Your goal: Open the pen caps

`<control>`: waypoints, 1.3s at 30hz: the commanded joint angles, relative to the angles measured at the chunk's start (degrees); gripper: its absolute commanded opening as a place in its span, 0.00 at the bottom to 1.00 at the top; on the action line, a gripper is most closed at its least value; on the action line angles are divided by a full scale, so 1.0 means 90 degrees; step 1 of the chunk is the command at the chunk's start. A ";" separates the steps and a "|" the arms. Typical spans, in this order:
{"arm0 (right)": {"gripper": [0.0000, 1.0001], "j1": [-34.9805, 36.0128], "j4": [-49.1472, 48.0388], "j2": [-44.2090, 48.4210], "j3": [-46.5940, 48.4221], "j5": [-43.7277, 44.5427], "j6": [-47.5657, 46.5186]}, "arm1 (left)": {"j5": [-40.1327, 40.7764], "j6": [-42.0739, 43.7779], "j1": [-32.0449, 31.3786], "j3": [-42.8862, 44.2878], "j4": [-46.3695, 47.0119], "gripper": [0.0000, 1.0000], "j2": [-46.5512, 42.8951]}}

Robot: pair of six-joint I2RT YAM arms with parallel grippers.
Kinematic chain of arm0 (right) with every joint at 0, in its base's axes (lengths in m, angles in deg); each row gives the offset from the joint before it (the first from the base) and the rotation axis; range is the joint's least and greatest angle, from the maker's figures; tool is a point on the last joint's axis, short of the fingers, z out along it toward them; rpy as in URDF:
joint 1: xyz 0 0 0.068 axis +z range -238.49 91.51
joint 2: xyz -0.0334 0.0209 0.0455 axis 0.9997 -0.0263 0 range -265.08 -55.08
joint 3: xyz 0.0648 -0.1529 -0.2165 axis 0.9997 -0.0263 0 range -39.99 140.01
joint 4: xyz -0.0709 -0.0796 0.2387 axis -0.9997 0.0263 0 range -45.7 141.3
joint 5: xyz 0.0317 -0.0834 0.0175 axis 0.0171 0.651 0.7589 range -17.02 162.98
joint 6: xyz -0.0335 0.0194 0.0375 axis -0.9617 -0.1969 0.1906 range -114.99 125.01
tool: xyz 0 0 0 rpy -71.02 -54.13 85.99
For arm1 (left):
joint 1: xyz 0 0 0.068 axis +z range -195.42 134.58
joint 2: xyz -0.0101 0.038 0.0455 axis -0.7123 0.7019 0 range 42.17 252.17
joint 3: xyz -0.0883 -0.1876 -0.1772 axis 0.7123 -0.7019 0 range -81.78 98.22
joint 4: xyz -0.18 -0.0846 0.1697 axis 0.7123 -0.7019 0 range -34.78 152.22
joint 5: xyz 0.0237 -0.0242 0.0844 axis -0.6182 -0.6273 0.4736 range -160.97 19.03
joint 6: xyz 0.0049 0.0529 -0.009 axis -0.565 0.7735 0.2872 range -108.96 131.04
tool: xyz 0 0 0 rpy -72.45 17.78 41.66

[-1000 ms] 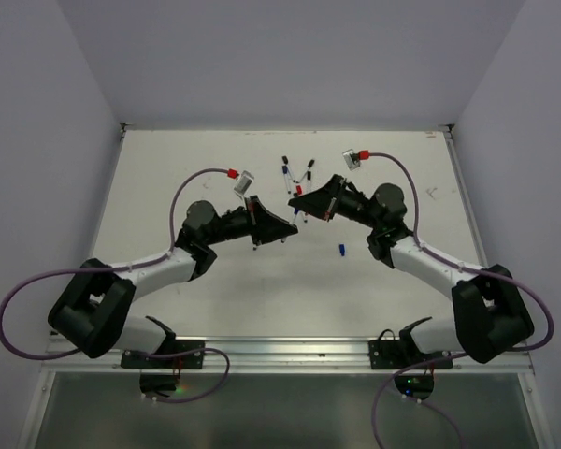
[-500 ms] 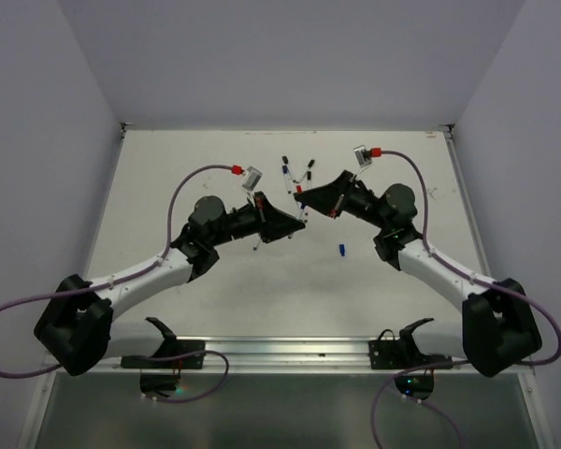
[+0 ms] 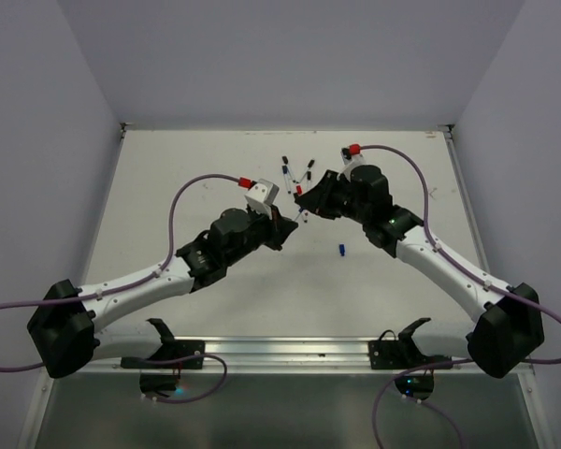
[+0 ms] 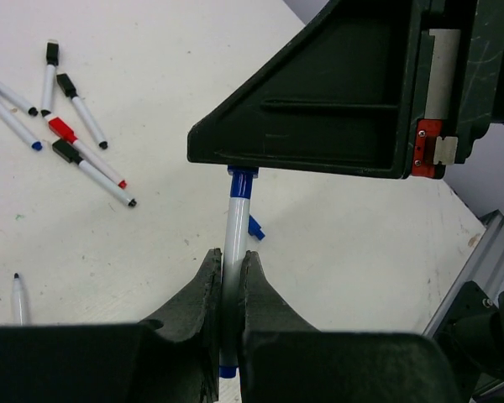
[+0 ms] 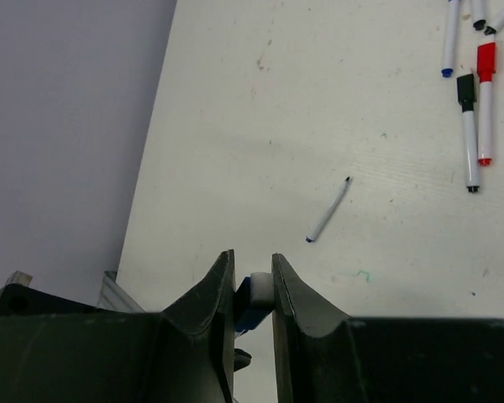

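Observation:
A white pen [image 4: 233, 231] with blue ends is held above the table, and my left gripper [image 4: 229, 256] is shut on its barrel. Its blue pen cap [image 4: 242, 183] reaches up into my right gripper [image 5: 252, 260], which is shut on that cap [image 5: 254, 304]. From above, the left gripper [image 3: 285, 227] and the right gripper [image 3: 305, 200] meet tip to tip over the table's middle. A loose blue cap [image 3: 340, 250] lies on the table right of them. Capped pens lie behind: a red cap [image 4: 62, 129] and black caps [image 4: 65, 85].
A cluster of pens [image 3: 288, 174] lies near the back centre of the white table [image 3: 187, 178]. One uncapped thin pen [image 5: 328, 211] lies apart on the table. Purple cables arc over both arms. A metal rail [image 3: 280, 351] runs along the near edge.
Both grippers have stayed near the middle and the wrists have turned. The two grippers have stayed close together at the pen.

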 commanded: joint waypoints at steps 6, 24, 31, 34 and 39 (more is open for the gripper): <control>0.00 -0.0656 0.1348 0.0066 0.0220 0.3454 -0.0532 | 0.0092 0.0758 0.0326 -0.0539 -0.0157 0.00 -0.0271; 0.00 -0.1331 -0.1086 -0.0021 -0.0035 -0.0235 0.0604 | -0.2042 -0.0170 0.0326 -0.1548 0.1546 0.00 -0.0525; 0.59 -0.0871 -0.0782 -0.0247 0.0103 -0.0512 -0.0061 | -0.1231 -0.0288 0.0306 -0.0794 0.0675 0.00 -0.0037; 0.75 -0.0871 -0.0782 -0.0227 0.0015 -0.0725 0.0007 | -0.1094 -0.0219 0.0287 -0.0735 0.0607 0.00 -0.0056; 0.75 -0.0774 -0.1328 -0.0422 -0.0365 -0.1254 0.0641 | -0.0753 -0.0141 0.0248 -0.0677 0.0539 0.00 -0.0192</control>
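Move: Both hands hold one blue pen: the left has the barrel, and its blue cap, between the right fingers, lies about 5 cm ahead and 6 cm right of the left hand, about level. On the table, some 20 cm below, a loose blue cap lies 3 cm back and 9 cm right of the right hand; an uncapped pen is 2 cm ahead and 14 cm left of it, and the red pen 12 cm ahead and 2 cm left. Back and slightly down go both hands together, about 2 to 3 cm, still gripping barrel and cap. Then the right hand darts some 5 cm forward and 3 cm to its right, comes off the cap and opens wide. The left keeps its grip on the barrel and sinks about 4 cm, its wrist ending turned a little clockwise. ##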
